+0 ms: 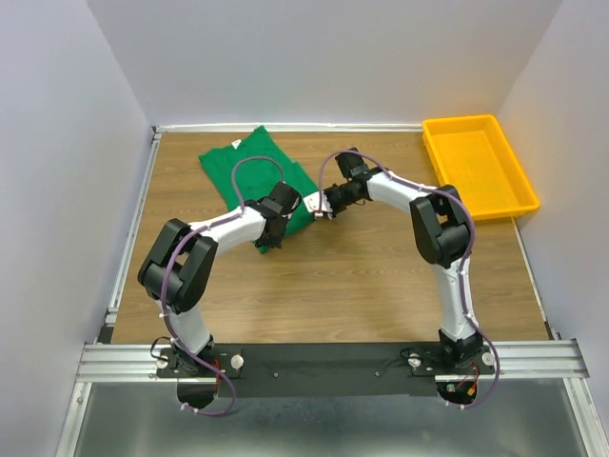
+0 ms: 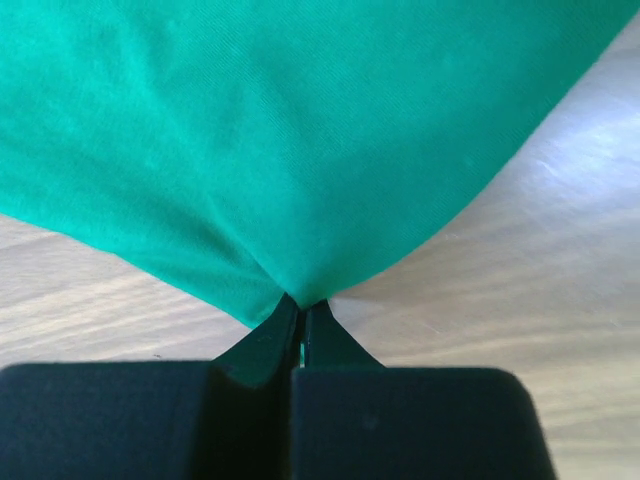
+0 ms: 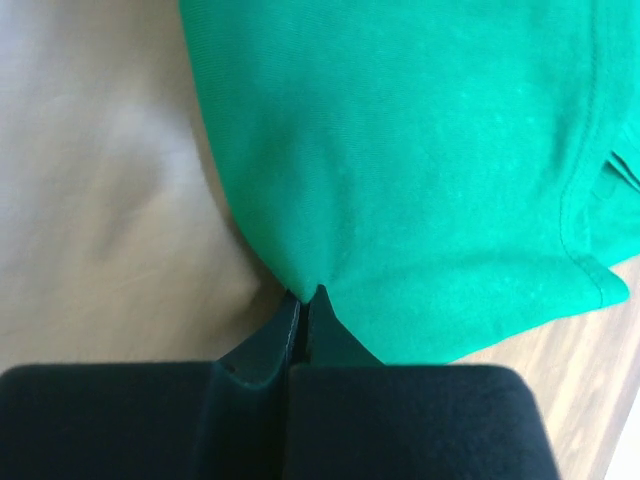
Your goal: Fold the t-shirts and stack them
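A green t-shirt point(image 1: 255, 164) lies crumpled at the back left of the wooden table. My left gripper point(image 1: 276, 228) is at the shirt's near edge. In the left wrist view the left gripper point(image 2: 300, 305) is shut on a pinch of the t-shirt point(image 2: 300, 130), and the cloth fans out from the fingertips. My right gripper point(image 1: 312, 205) reaches in from the right to the shirt's right edge. The right wrist view shows the right gripper point(image 3: 305, 295) shut on a fold of the t-shirt point(image 3: 420, 160), with a hemmed edge to the right.
A yellow plastic tray point(image 1: 479, 164) sits at the back right corner. White walls close in the table point(image 1: 362, 276) at the back and sides. Bare wood lies between the arms and the near edge.
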Robot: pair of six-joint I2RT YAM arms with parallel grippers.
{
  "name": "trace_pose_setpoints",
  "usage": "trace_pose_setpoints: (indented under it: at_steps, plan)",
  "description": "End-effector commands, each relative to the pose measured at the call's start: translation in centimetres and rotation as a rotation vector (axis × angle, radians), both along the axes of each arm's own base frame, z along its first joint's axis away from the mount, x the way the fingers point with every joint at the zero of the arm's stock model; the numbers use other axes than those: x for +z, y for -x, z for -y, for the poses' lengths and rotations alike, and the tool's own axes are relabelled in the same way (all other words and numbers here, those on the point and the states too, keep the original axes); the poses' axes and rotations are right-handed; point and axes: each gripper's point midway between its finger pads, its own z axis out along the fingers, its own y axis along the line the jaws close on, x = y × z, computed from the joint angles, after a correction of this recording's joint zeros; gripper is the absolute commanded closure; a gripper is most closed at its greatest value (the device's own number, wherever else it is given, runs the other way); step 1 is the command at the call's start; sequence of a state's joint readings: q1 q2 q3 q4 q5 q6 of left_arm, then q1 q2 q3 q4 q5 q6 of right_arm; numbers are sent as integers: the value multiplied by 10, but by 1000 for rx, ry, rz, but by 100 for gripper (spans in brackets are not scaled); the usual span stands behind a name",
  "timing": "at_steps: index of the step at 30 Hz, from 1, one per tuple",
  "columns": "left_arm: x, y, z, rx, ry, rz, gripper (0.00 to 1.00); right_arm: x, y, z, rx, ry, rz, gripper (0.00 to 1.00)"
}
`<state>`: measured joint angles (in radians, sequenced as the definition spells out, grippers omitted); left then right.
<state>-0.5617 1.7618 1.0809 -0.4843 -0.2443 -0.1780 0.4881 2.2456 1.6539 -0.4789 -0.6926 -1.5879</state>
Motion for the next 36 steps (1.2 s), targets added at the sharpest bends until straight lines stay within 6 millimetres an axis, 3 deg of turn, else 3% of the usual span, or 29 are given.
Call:
trace_pose_setpoints:
  at_steps: [1,4,5,7,8,9,10,11,12,14,18,20,21,22,25,28,30,32,33,34,35,36]
  plan:
    - [9,19,25,-32,160,-47,100,-12,43,32,-1,37,-102,99]
    - [22,32,43,-58,260,-57,100,13,62,50,-12,1,-99,99]
    - [24,46,60,-107,321,-93,100,7,76,64,-32,4,-141,100]
    - [28,64,77,-134,401,-135,100,28,89,76,-53,-24,-140,99]
    - [31,84,93,-191,466,-170,100,17,110,89,-67,-11,-198,100]
    - [32,96,101,-214,497,-194,100,28,108,91,-76,-27,-180,99]
    - [32,110,106,-232,523,-216,100,32,128,100,-82,-29,-199,100]
    - [36,128,122,-272,566,-252,100,33,135,106,-94,-30,-209,99]
    - [38,135,127,-286,579,-262,100,28,151,112,-116,-25,-250,99]
    - [44,147,135,-318,599,-276,100,40,161,117,-135,-43,-245,100]
    - [53,146,138,-371,570,-254,100,54,164,121,-213,-73,-297,100]
    - [61,130,138,-376,530,-203,100,72,148,115,-230,-106,-281,99]
    - [61,128,133,-394,495,-199,100,71,141,113,-241,-109,-297,99]
    - [68,113,132,-380,479,-161,100,89,125,106,-246,-136,-271,99]
    - [80,89,122,-367,449,-105,100,100,97,94,-272,-166,-294,100]
    - [93,53,100,-295,448,-30,100,114,56,78,-293,-201,-296,99]
    - [105,19,78,-229,448,44,100,122,26,66,-305,-231,-297,99]
    - [112,-7,67,-203,444,92,100,129,5,56,-309,-256,-299,99]
    - [114,-25,54,-167,449,118,100,145,-12,48,-314,-281,-276,99]
    - [114,-33,51,-158,450,124,100,145,-20,42,-316,-287,-278,99]
    - [110,-47,49,-146,445,122,100,123,-30,39,-332,-271,-315,100]
    - [107,-53,47,-146,443,111,100,125,-37,31,-330,-280,-311,99]
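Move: Both hands already pinch the t-shirt's near edge just above the table. The shirt's middle lies about 19 cm ahead of the left hand and 3 cm to its left, and its white-label end some 34 cm ahead and 12 cm left. For the right hand, the middle is around 9 cm ahead and 16 cm left, the label end roughly 23 cm ahead and 25 cm left, all about 1 cm lower. Still pinching the near edge of the t-shirt, both hands drag it back and to the right together, some 15 cm back and 12 cm right, barely rising. Then they reverse and carry the edge quickly forward by about as much, drifting left and climbing to 11–13 cm above where they began. The left fingertips swing about 30 degrees to the right during the drag; the right hand turns gradually clockwise. ##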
